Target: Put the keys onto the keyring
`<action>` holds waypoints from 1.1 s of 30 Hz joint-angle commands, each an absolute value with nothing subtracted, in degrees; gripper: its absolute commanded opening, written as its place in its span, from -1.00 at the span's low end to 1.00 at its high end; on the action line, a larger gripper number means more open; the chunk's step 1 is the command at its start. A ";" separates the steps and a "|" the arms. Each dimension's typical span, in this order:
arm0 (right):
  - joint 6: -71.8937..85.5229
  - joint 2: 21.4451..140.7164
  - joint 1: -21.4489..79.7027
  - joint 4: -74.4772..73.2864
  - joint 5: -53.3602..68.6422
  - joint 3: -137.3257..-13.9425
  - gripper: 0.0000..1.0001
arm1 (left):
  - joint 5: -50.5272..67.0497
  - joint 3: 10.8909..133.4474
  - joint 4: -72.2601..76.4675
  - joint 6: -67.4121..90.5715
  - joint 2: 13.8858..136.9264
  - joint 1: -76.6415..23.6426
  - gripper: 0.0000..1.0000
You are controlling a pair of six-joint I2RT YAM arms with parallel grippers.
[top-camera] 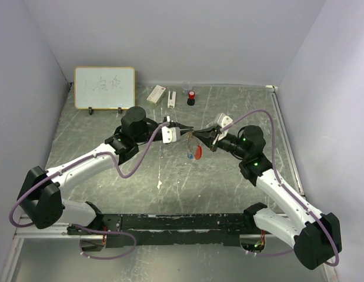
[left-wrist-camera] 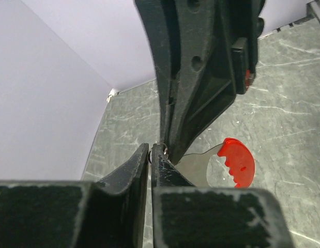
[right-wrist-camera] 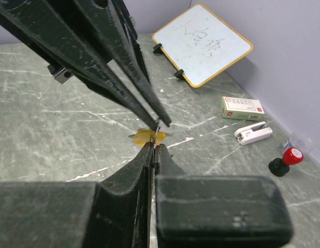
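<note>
Above the middle of the table, my left gripper point(top-camera: 183, 133) and right gripper point(top-camera: 197, 136) meet tip to tip. Both are shut on the thin silvery keyring point(top-camera: 191, 137). Its red tag point(top-camera: 198, 153) hangs below them, beside the blue key point(top-camera: 190, 155). In the left wrist view my left gripper point(left-wrist-camera: 151, 150) pinches the wire, with the red tag point(left-wrist-camera: 239, 163) off to the right and the right arm's fingers point(left-wrist-camera: 201, 77) coming down from above. In the right wrist view my right gripper point(right-wrist-camera: 155, 143) pinches the ring; the tan-gold key point(right-wrist-camera: 144, 137) shows just behind its tips.
At the back stand a small whiteboard point(top-camera: 104, 87), a white box point(top-camera: 156, 94), a white stapler-like piece point(top-camera: 171, 98) and a red-and-black cylinder point(top-camera: 191, 97). The right wrist view shows the same box point(right-wrist-camera: 242, 107) and cylinder point(right-wrist-camera: 286, 159). Walls close in left, right and behind.
</note>
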State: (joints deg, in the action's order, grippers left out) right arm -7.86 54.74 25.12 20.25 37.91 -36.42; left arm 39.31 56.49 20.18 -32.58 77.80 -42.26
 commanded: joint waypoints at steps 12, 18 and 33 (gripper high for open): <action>-5.28 53.47 24.80 19.98 36.00 -37.95 -1.00 | 22.91 51.33 34.00 -26.84 73.57 -41.66 -0.10; -4.71 53.35 24.37 19.22 34.54 -38.59 -1.00 | 20.80 42.76 41.77 -21.83 69.15 -41.74 0.29; -4.22 52.02 24.00 16.98 35.07 -39.85 -1.00 | 19.13 36.02 57.57 -15.63 73.86 -42.89 0.69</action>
State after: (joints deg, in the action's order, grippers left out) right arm -4.49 53.19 24.36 17.10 35.16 -37.74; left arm 20.51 35.59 52.21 -17.50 72.49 -42.13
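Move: The keyring is pinched in the right gripper and stands at the tips of both: about 1 cm to the right of the left hand point, and about 1 cm to the left and 1 cm ahead of the right one. From the left hand the yellow key hangs some 3 cm below and 1 cm back; the red-handled piece about 8 cm below, 4 cm back and 2 cm right; the blue piece about 9 cm below and 3 cm back, level sideways. Open the left gripper wide and let it come off the keyring: ease it about 3 cm forward and slightly up, then draw it some 5 cm to its left while swinging back and sinking, turning the wrist about 15 degrees counter-clockwise and rolling its left side down about as much. Keep the right fingers shut on the ring, nearly still. ##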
